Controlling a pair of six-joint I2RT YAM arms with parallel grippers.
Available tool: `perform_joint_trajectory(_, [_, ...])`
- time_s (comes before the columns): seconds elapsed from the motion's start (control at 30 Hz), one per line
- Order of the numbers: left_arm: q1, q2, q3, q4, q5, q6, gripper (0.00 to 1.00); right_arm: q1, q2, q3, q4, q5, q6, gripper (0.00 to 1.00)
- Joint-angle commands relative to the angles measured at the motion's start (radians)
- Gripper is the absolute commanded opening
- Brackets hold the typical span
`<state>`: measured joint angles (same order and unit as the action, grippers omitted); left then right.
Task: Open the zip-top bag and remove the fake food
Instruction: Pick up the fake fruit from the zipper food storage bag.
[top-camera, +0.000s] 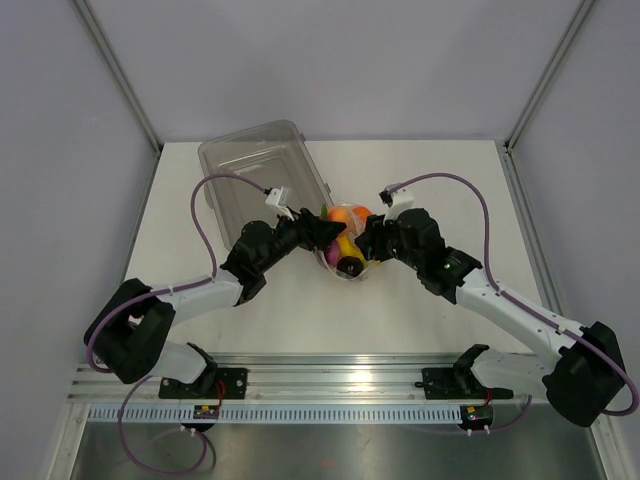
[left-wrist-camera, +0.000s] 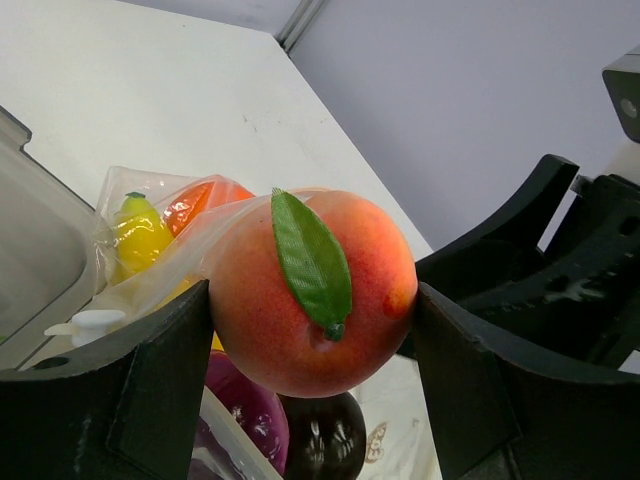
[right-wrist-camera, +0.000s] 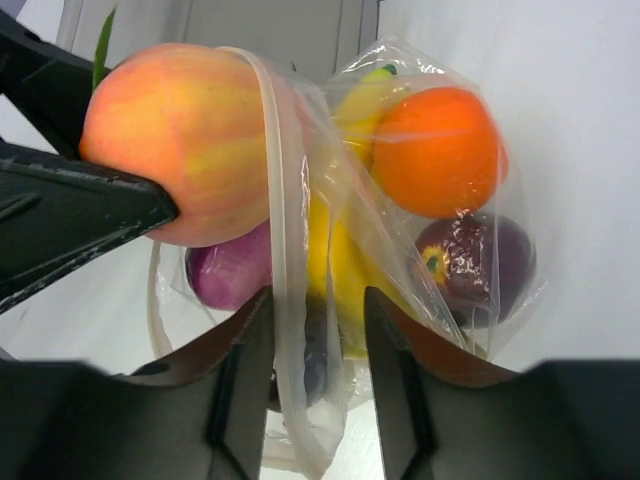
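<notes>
The zip-top bag lies mid-table, mouth open, between both grippers. My left gripper is shut on the peach, which has a green leaf and sits at the bag's mouth, half out of the film. Still inside the bag are the orange, the yellow banana, the dark red apple, a purple piece and a dark round piece. My right gripper is open, its jaws either side of the bag's rim strip without pinching it.
A rigid clear-grey tub stands behind the left gripper, close to the bag, and its wall shows at the left of the left wrist view. Grey walls enclose the white table.
</notes>
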<state>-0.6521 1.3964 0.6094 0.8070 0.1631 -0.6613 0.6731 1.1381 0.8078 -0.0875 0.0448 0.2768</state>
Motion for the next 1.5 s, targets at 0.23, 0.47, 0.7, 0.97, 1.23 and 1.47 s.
perform_joint_trajectory(0.23, [0.019,-0.010,0.021,0.147,0.032,-0.057,0.53,0.005,0.069,0.100,-0.067,0.108,-0.008,0.01])
perform_joint_trajectory(0.47, [0.037,-0.017,0.029,0.198,0.046,-0.162,0.53,0.005,0.123,0.137,-0.112,0.148,0.005,0.00])
perform_joint_trajectory(0.7, [0.089,-0.010,-0.011,0.285,0.081,-0.285,0.52,0.005,0.227,0.206,-0.199,0.266,0.053,0.00])
perform_joint_trajectory(0.97, [0.135,0.023,-0.080,0.460,0.098,-0.380,0.50,0.000,0.287,0.251,-0.284,0.397,0.114,0.00])
perform_joint_trajectory(1.23, [0.195,0.032,-0.138,0.572,0.069,-0.448,0.49,-0.035,0.276,0.246,-0.299,0.394,0.147,0.00])
perform_joint_trajectory(1.47, [0.232,0.113,-0.200,0.718,-0.019,-0.573,0.46,-0.036,0.243,0.240,-0.279,0.357,0.154,0.00])
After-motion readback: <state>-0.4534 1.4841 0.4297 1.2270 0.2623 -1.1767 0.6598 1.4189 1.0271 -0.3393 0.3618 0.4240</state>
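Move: My left hand still holds the peach at the mouth of the zip-top bag; the grey bin I take it to has its middle about 11 cm ahead, 18 cm left and 9 cm below. The orange lies some 4 cm ahead, 5 cm right and 6 cm below that hand. The bag's right rim runs between my right hand's open fingers; from there the peach is about 4 cm ahead, 6 cm left, slightly higher, and the dark vegetable 4 cm back, 4 cm left, 5 cm lower. I shut my right fingers on the bag's right rim, pinching it, then draw it forward and down about 5 cm, and somewhat right, turning clockwise. Meanwhile my left hand keeps its grip on the peach, first raises it some 3 cm, then carries it left towards the bin while sinking back down, rolling about 25 degrees so its left side drops. ##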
